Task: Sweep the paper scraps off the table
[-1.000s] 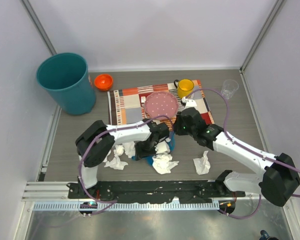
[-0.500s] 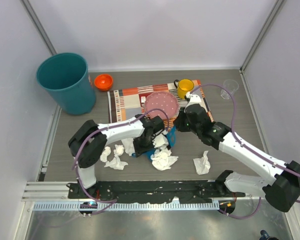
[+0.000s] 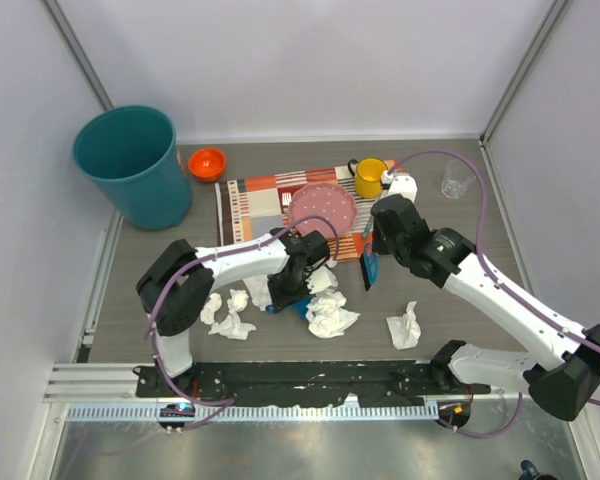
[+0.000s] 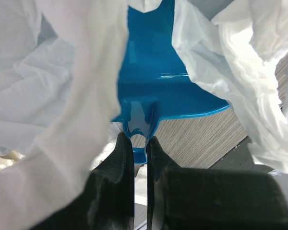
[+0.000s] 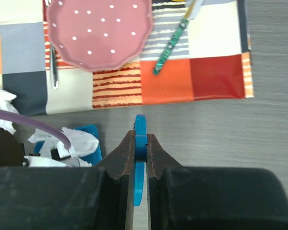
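My left gripper (image 3: pixel 285 293) is shut on the handle of the blue dustpan (image 3: pixel 302 305), which rests low on the table (image 3: pixel 460 300). In the left wrist view the dustpan (image 4: pixel 153 72) holds paper scraps (image 4: pixel 48 96) on both sides, and the gripper (image 4: pixel 138 143) pinches its handle. More paper scraps lie by the pan (image 3: pixel 330 316), to its left (image 3: pixel 230 322) and alone to the right (image 3: pixel 405 326). My right gripper (image 3: pixel 372 252) is shut on a blue brush (image 3: pixel 369 270), held clear to the right of the dustpan. In the right wrist view the gripper (image 5: pixel 140 136) pinches the brush (image 5: pixel 140 123).
A teal bin (image 3: pixel 130 165) stands at the far left, with an orange bowl (image 3: pixel 207 162) beside it. The patchwork placemat (image 3: pixel 260 205) carries a pink plate (image 3: pixel 322 208) and a yellow mug (image 3: pixel 369 177). A clear cup (image 3: pixel 458 178) stands at the far right.
My right gripper has moved the brush right and away from the dustpan. The scraps by the pan's mouth have shifted slightly. The left gripper has stayed on the handle.
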### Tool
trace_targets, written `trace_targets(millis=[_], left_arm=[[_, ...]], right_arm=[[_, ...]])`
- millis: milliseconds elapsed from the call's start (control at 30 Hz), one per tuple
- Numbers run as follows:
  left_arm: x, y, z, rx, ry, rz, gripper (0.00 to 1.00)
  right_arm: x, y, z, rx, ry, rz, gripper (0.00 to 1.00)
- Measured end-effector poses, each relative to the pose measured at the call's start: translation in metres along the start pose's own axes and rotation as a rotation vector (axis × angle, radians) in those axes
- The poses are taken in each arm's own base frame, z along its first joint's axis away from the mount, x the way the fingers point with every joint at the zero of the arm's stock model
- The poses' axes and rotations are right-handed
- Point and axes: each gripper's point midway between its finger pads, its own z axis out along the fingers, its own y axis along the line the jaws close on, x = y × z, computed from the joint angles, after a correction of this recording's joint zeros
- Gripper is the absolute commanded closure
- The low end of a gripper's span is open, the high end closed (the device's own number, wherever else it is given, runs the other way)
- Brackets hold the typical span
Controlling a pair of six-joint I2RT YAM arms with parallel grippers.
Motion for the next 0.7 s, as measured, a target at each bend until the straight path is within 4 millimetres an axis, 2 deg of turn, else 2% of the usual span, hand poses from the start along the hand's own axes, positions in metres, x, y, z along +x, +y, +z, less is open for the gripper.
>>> trace_targets(millis=[100,200,433,500,600,700], left_arm=[[-0.001,0.000,0.000,-0.002,-0.003,0.000,1.00],[-0.001,0.001,0.000,-0.006,-0.004,-0.002,1.00],[-0.001,0.002,0.000,-0.013,-0.003,-0.004,1.00],[-0.001,0.002,0.000,-0.013,-0.002,-0.004,1.00],[-0.001,0.003,0.000,-0.014,-0.003,-0.004,1.00],[-0.001,0.003,0.000,-0.016,-0.003,-0.007,1.00]], right_arm=[[-0.004,-0.012,-0.013,0.040,0.009,-0.012,0.99],[0.005,-0.017,-0.024,0.049,0.071,-0.021,0.99],[0.084,-0.025,-0.034,0.030,0.365,-0.044,0.99],[0.100,-0.019,-0.043,-0.017,0.430,-0.023,0.99],[0.112,0.001,-0.053,-0.134,0.492,0.035,0.99],[0.131,0.018,-0.055,-0.236,0.539,0.108,0.99]])
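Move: The paper pile on the dustpan's right edge lies about 12 cm back and 9 cm left of the right gripper, some 18 cm below it. The single scrap lies 15 cm back and 5 cm to the right of that gripper, on the table, and the dustpan pan 11 cm back and 14 cm left. From the left gripper, the pile is roughly 8 cm to the right and 3 cm back. Keep the brush pinched and draw the right gripper back about 12 cm, lifting it barely at first, then sinking some 7 cm as the fingers tip about 30 degrees further down. Bow slightly right, then come back left, bringing the bristles into the gap between the paper pile and the single scrap. Hold the dustpan still by its handle with the left. ##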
